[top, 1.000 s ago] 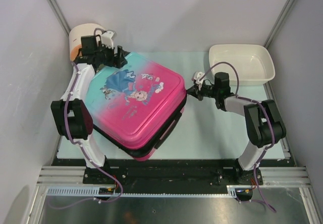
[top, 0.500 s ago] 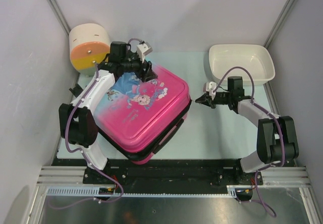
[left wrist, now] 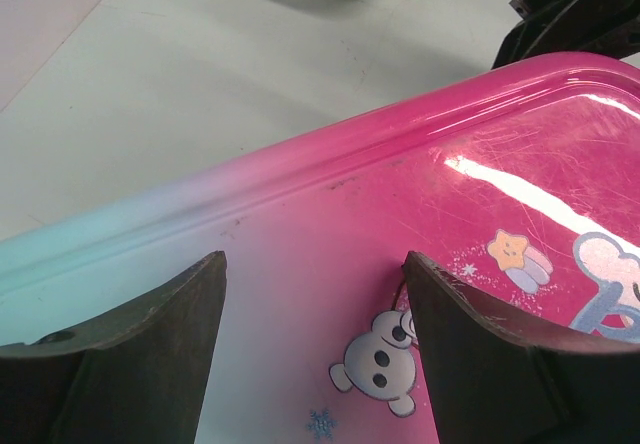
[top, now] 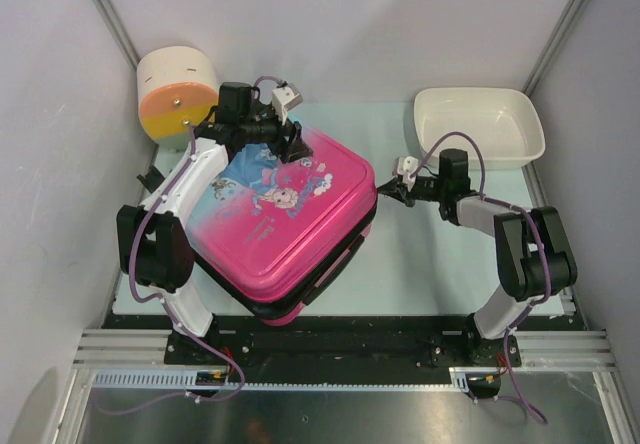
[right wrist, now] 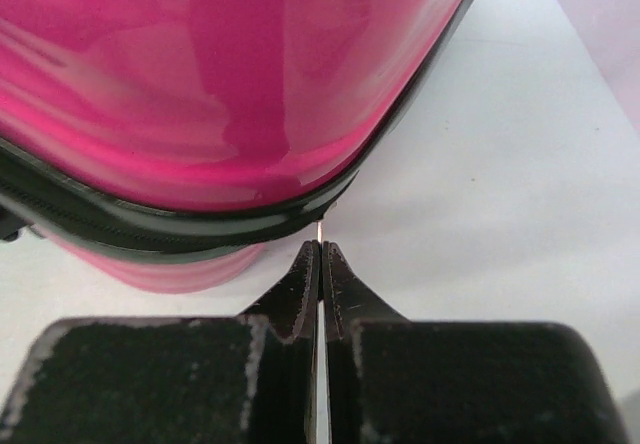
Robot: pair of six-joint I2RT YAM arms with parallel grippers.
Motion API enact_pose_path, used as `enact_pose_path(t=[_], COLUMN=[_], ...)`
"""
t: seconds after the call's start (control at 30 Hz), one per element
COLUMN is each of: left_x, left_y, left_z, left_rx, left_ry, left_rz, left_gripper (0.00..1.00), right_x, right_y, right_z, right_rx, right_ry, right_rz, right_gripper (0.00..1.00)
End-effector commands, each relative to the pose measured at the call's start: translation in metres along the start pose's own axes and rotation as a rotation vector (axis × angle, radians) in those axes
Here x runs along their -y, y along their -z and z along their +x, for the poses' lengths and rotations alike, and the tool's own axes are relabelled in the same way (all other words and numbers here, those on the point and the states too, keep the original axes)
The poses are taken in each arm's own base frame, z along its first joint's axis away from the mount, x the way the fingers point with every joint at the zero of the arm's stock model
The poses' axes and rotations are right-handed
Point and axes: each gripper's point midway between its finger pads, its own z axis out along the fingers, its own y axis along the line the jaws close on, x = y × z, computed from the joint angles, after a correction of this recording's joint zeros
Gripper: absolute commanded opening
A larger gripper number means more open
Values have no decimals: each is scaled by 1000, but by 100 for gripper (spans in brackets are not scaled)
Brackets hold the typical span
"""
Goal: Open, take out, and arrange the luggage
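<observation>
The luggage (top: pixel 285 229) lies flat and closed on the table, its pink-to-teal printed lid facing up. My left gripper (top: pixel 298 146) hovers open over the lid's far edge. In the left wrist view its two dark fingers (left wrist: pixel 150 334) straddle the snowman print on the luggage (left wrist: pixel 400 194), with nothing between them. My right gripper (top: pixel 385 192) is at the case's right corner. In the right wrist view it (right wrist: pixel 320 246) is shut on a thin metal zip pull (right wrist: pixel 320 230) that sticks out towards the black zip of the luggage (right wrist: pixel 200 84).
A white basin (top: pixel 480 124) stands at the back right. A cream-and-orange drawer box (top: pixel 177 94) stands at the back left, close behind my left arm. Grey walls close in on both sides. The arm bases and a metal rail run along the near edge.
My left gripper swung from beside the drawer box to over the lid's far edge. The luggage shifted slightly to the right. My right gripper stayed shut and moved a little by the case's corner.
</observation>
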Motion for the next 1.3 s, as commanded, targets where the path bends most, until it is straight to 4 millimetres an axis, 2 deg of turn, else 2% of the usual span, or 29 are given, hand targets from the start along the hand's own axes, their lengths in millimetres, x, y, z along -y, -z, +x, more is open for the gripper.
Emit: enact_pose_path(t=[0.0, 0.03, 0.1, 0.2, 0.23, 0.27, 0.37, 0.43, 0.47, 0.53, 0.57, 0.63, 0.7, 0.73, 0.9, 1.17, 1.27], left_x=[43, 44, 44, 44, 44, 44, 45, 45, 46, 47, 47, 48, 49, 48, 49, 51, 49], left_y=[-4, -5, -5, -5, -6, -6, -7, -7, -8, -8, -9, -9, -10, -10, -11, -13, -16], left_z=[93, 94, 96, 96, 97, 98, 100, 101, 101, 103, 103, 104, 106, 107, 110, 116, 120], left_rx=[-276, -278, -280, -282, -284, -284, -288, -289, -289, -290, -292, -291, -296, -297, -305, -315, -322], left_ry=[285, 287, 287, 289, 290, 290, 296, 303, 307, 312, 318, 319, 331, 333, 342, 367, 377], left_rz=[137, 139, 143, 144, 145, 146, 151, 155, 158, 165, 167, 170, 176, 175, 177, 187, 190], left_gripper=[76, 76, 76, 76, 76, 76, 76, 76, 76, 76, 76, 76, 76, 76, 76, 76, 76], right_x=[42, 44, 47, 42, 38, 36, 30, 30, 28, 33, 33, 38, 38, 42, 53, 67, 64], right_y=[-11, -13, -19, -31, -35, -40, -50, -56, -60, -64, -68, -71, -78, -79, -87, -96, -102], right_z=[-15, -13, -23, -30, -27, -35, -38, -48, -43, -55, -50, -61, -56, -64, -64, -82, -81], right_rx=[44, 52, 97, 145, 153, 183, 229, 270, 274, 323, 330, 378, 393, 420, 466, 541, 547], right_ry=[107, 82, 119, 121, 109, 111, 102, 123, 89, 111, 98, 102, 61, 86, 59, -28, -69], right_rz=[158, 167, 174, 147, 134, 124, 102, 98, 87, 92, 89, 87, 79, 86, 115, 101, 55], right_gripper=[0, 0, 0, 0, 0, 0, 0, 0, 0, 0, 0, 0, 0, 0, 0, 0, 0])
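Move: The closed right fingertips are right at the luggage's right-hand corner, which lies about 1 cm to their left and level with them in reach and height; the luggage's middle is some 30 cm left and 9 cm back. The white bin stands roughly 31 cm to the right and 18 cm ahead. From the open left gripper, over the lid, that corner is about 22 cm right, 8 cm back and 10 cm lower. Drive the closed right gripper forward and left into the luggage's right-hand corner, about 10 cm in all, sinking slightly and bearing on the side by the black seam band. Tilt its fingertips up some 20 degrees as it goes, with a slight roll. Hold the open left gripper still, seemingly resting on the lid. ##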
